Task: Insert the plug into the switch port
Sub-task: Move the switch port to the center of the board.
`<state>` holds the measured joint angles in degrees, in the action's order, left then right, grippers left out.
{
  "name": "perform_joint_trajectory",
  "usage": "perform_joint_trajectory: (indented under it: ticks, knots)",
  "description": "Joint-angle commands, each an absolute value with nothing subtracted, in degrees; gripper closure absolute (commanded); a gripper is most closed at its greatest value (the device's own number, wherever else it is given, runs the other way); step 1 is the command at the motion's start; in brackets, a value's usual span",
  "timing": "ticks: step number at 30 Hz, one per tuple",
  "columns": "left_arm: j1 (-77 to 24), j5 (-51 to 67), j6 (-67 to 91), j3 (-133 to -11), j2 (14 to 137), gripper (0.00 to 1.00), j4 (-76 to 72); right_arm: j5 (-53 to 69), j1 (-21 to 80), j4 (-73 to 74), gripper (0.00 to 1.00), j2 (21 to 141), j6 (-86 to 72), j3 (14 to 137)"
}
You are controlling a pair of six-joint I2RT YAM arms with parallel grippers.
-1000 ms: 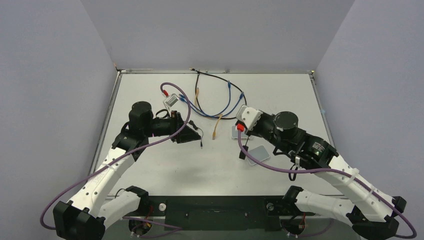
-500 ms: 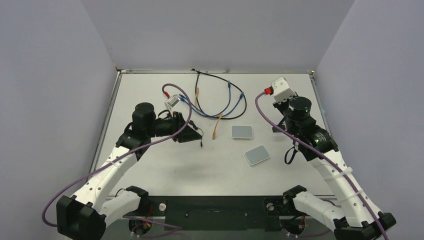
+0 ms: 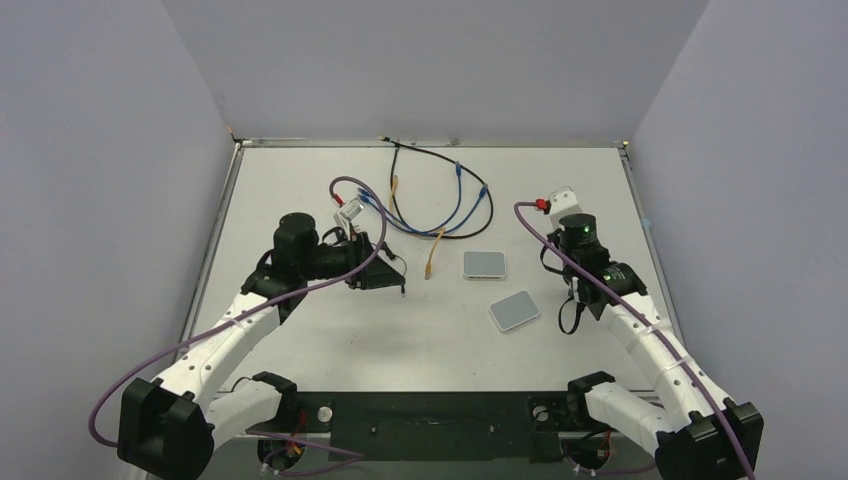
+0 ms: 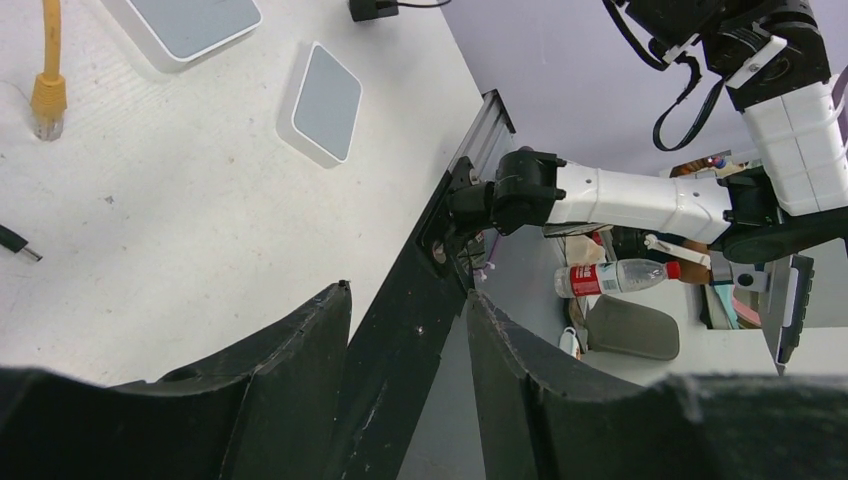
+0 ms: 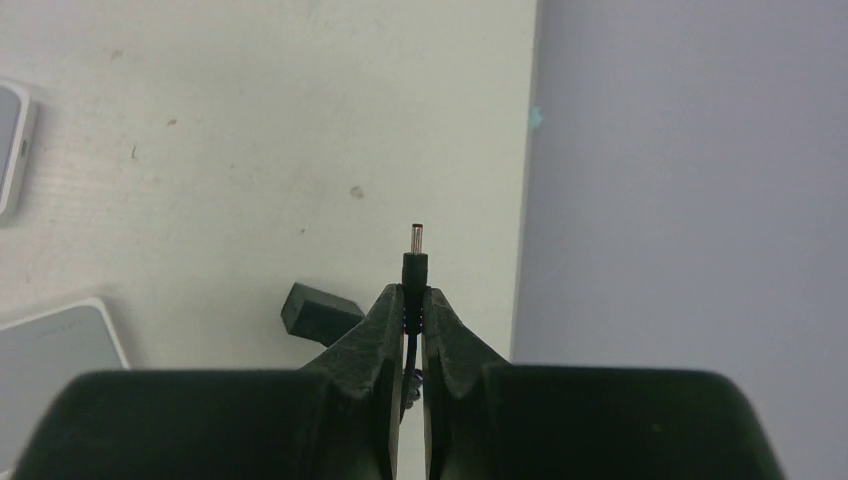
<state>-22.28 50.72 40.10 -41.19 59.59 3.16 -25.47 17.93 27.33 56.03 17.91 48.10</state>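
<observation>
My right gripper [image 5: 414, 292] is shut on a thin black barrel plug [image 5: 415, 263]. Its metal tip pokes out past the fingertips and hangs over bare table close to the right edge. Two flat white boxes with pale grey faces lie at mid-table, one farther [image 3: 484, 264] and one nearer [image 3: 514, 310]. Both also show at the left edge of the right wrist view, well to the left of the plug. A small port slot shows on the farther box's edge. My left gripper [image 3: 385, 272] [image 4: 408, 292] is open and holds nothing, left of the boxes.
Black, blue and yellow cables [image 3: 440, 200] loop across the back of the table, with a yellow connector [image 4: 45, 100] lying loose. A black adapter block [image 5: 320, 313] lies just left of my right fingers. The table's right edge [image 5: 527, 200] and the wall are close.
My right arm has swung from over the farther box out to the right side of the table, plug still gripped. The left arm has shifted slightly nearer.
</observation>
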Motion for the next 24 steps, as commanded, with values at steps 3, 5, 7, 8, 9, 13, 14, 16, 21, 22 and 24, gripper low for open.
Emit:
perform_joint_trajectory:
  ticks: [3, 5, 7, 8, 9, 13, 14, 16, 21, 22, 24]
  knots:
    - [-21.97, 49.98, 41.97, -40.30, 62.16, 0.56, -2.68, -16.97, 17.97, 32.45, 1.00, 58.22, 14.09, 47.01]
    - [-21.97, 49.67, 42.07, -39.97, 62.61, 0.56, -2.80, -13.57, 18.12, 33.53, 1.00, 60.78, 14.10, 47.23]
    - [-21.97, 49.32, 42.28, -39.60, 62.78, 0.56, -2.78, -11.39, 18.39, 34.16, 1.00, 63.46, 14.00, 47.42]
    - [-21.97, 49.22, 42.50, -39.49, 62.77, 0.56, -2.74, -10.62, 18.46, 34.38, 1.00, 64.47, 13.99, 47.44]
    - [-21.97, 49.09, 42.77, -39.21, 62.80, 0.56, -2.73, -10.41, 18.46, 34.42, 1.00, 66.35, 13.98, 47.57]
    - [-21.97, 48.73, 42.81, -38.52, 62.63, 0.56, -2.67, -8.90, 18.46, 34.03, 1.00, 72.07, 14.15, 48.16]
    - [-21.97, 48.44, 42.81, -38.46, 62.60, 0.56, -2.56, -8.49, 18.50, 33.93, 1.00, 72.99, 14.15, 48.25]
    - [-21.97, 48.46, 42.87, -38.23, 62.65, 0.56, -2.47, -7.44, 18.48, 33.85, 1.00, 75.55, 14.15, 48.63]
    - [-21.94, 48.24, 42.63, -37.56, 62.21, 0.56, -2.23, -2.61, 18.69, 35.39, 1.00, 80.13, 13.94, 49.82]
    - [-21.92, 48.09, 42.58, -37.40, 62.16, 0.56, -2.13, -2.05, 18.88, 35.76, 1.00, 81.09, 13.79, 50.18]
    - [-21.93, 47.97, 42.56, -37.29, 62.12, 0.56, -2.00, -1.07, 19.73, 36.52, 1.00, 82.59, 13.37, 50.68]
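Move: Back and to the left of the right hand, which still grips the black cable just behind its bare plug, lies the tilted switch: about 10 cm back, 14 cm left and 18 cm below. The second switch sits some 21 cm left and 3 cm ahead, equally low; the power adapter is about 9 cm back and 4 cm right. From the left hand the tilted switch lies roughly 27 cm right, level front to back, 22 cm below. Sinking about 15 cm towards the board just beside the tilted switch, the right hand drifts some 5 cm left and slightly back, its fingers tipping down by roughly 35 degrees until they point steeply at the board. It keeps its pinch on the cable behind the plug. The left hand, part open and empty, lowers about 3 cm. ##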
